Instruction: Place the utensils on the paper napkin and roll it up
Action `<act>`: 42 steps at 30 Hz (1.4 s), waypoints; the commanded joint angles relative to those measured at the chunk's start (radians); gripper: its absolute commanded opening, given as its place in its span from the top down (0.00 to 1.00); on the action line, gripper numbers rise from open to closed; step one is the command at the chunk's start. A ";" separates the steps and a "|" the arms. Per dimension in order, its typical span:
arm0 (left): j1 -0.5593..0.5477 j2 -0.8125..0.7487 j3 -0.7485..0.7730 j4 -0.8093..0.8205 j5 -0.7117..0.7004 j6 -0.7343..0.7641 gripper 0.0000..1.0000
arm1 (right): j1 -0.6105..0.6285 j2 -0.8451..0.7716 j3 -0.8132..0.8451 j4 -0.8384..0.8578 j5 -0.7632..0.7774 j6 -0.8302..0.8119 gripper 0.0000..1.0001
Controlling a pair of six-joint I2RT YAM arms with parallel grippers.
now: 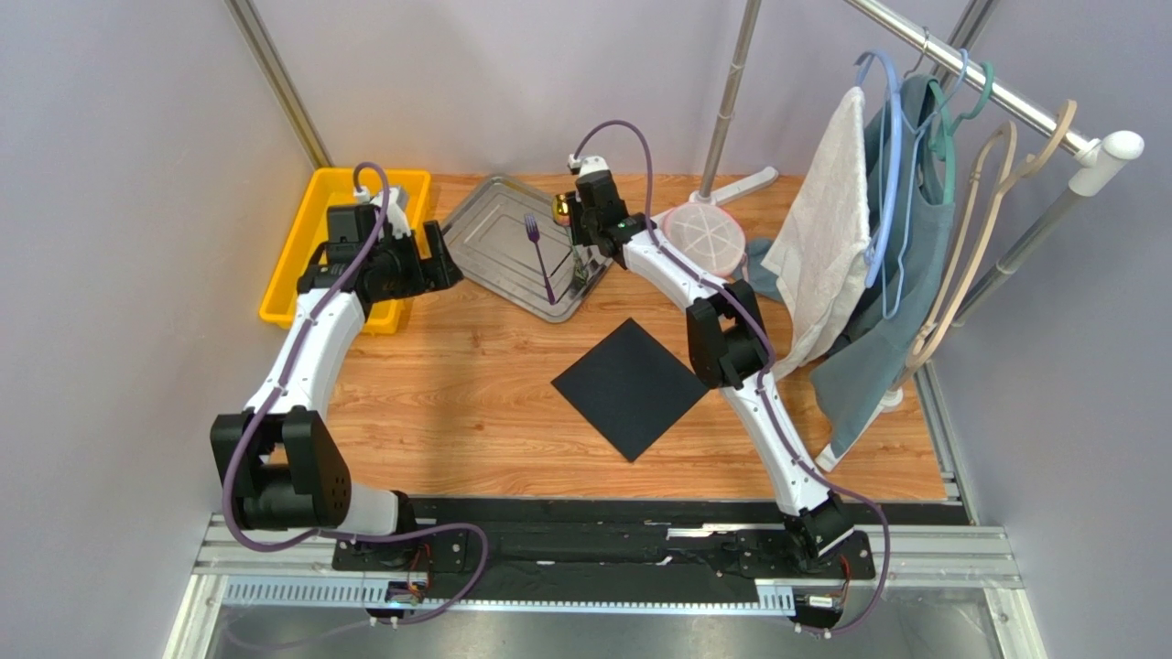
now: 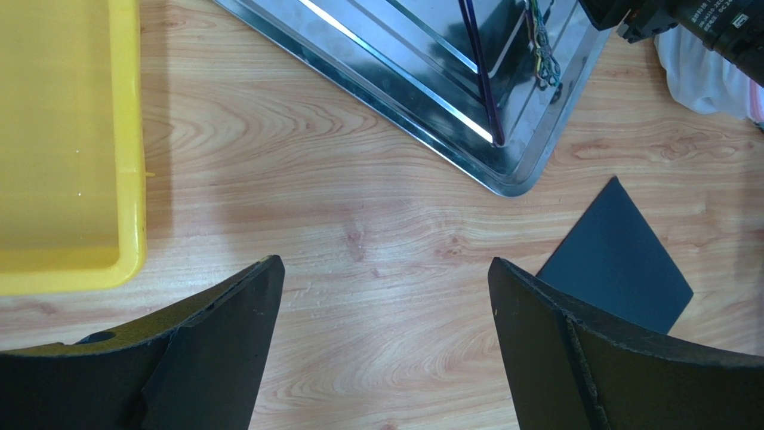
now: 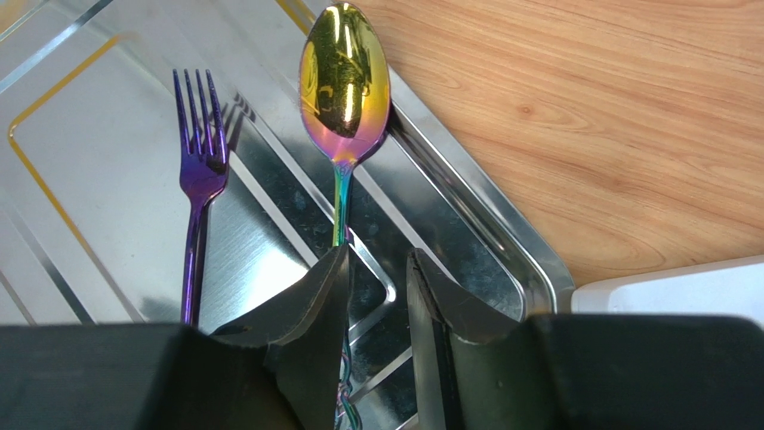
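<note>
The purple fork [image 3: 199, 170] and the gold-bowled spoon [image 3: 345, 81] lie side by side in the grey metal tray [image 3: 90, 179], the spoon along the tray's rim. My right gripper [image 3: 378, 253] hangs over the tray at the spoon's handle. Its jaws stand narrowly apart, and the handle runs in under the left fingertip [image 3: 332, 269]. The top view shows the fork [image 1: 541, 261] and the right gripper [image 1: 589, 234]. The black napkin [image 1: 630, 387] lies flat on the wood, also in the left wrist view [image 2: 619, 255]. My left gripper [image 2: 384, 262] is wide open and empty above bare wood.
A yellow bin [image 1: 344, 247] stands at the back left beside the tray [image 1: 489, 227]. A round white dish [image 1: 704, 236] and a pole base sit behind the right arm. A white towel [image 1: 826, 234] and clothes on hangers hang from a rack at the right.
</note>
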 commanded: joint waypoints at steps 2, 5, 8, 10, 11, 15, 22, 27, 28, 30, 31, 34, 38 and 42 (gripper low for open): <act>-0.006 0.016 0.045 0.014 -0.002 0.013 0.08 | 0.015 -0.022 0.016 0.025 0.007 -0.031 0.68; -0.037 0.094 0.082 0.028 -0.021 0.016 0.09 | 0.003 -0.036 -0.008 -0.007 -0.019 -0.033 0.69; -0.098 0.212 0.156 0.063 -0.049 -0.017 0.12 | -0.002 -0.039 -0.010 -0.024 -0.051 -0.047 0.69; -0.112 0.303 0.221 0.072 -0.054 -0.048 0.16 | -0.002 -0.028 0.005 -0.047 -0.067 -0.051 0.69; -0.117 0.330 0.240 0.090 -0.054 -0.073 0.17 | 0.002 -0.024 0.033 -0.062 -0.076 -0.050 0.69; -0.182 0.486 0.334 0.117 -0.094 -0.085 0.23 | 0.002 -0.008 0.054 -0.139 -0.079 -0.047 0.70; -0.244 0.669 0.498 0.120 -0.172 -0.122 0.30 | 0.002 0.004 0.079 -0.163 -0.058 -0.044 0.70; -0.271 0.777 0.599 0.104 -0.221 -0.116 0.41 | -0.002 -0.005 0.065 -0.186 -0.059 -0.031 0.70; -0.276 0.789 0.614 0.103 -0.221 -0.114 0.43 | -0.005 -0.007 0.054 -0.186 -0.059 -0.027 0.70; -0.290 0.823 0.657 0.098 -0.239 -0.114 0.44 | -0.008 -0.014 0.045 -0.179 -0.065 -0.024 0.70; -0.296 0.834 0.673 0.097 -0.245 -0.110 0.44 | -0.011 -0.016 0.039 -0.177 -0.071 -0.018 0.70; -0.316 0.881 0.743 0.078 -0.284 -0.104 0.45 | -0.015 -0.018 0.036 -0.174 -0.076 -0.010 0.70; -0.336 0.968 0.844 0.008 -0.307 -0.105 0.47 | -0.025 -0.037 0.004 -0.150 -0.084 0.004 0.70; -0.341 1.051 1.014 -0.096 -0.336 -0.122 0.52 | -0.028 -0.071 -0.073 -0.108 -0.091 0.004 0.70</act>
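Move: The fork lies in the metal tray about 20 cm ahead of the left hand, 15 cm to its right and 17 cm below; the spoon is some 5 cm right of the fork and 3 cm farther out, and the yellow bin is about 21 cm ahead and 13 cm left of that hand. For the right hand, the spoon's middle is roughly 3 cm ahead, 3 cm left and 5 cm below, and the fork is level with it, 8 cm left. Forward, right and down in one slanting sweep, the left hand travels some 27 cm towards the fork, its fingers narrowing from nearly wide to about half open to straddle the handle from above. The right hand eases back about 3 cm and down as much, drifting slightly right and tipping down beside the spoon's handle end, fingers staying slightly open. ##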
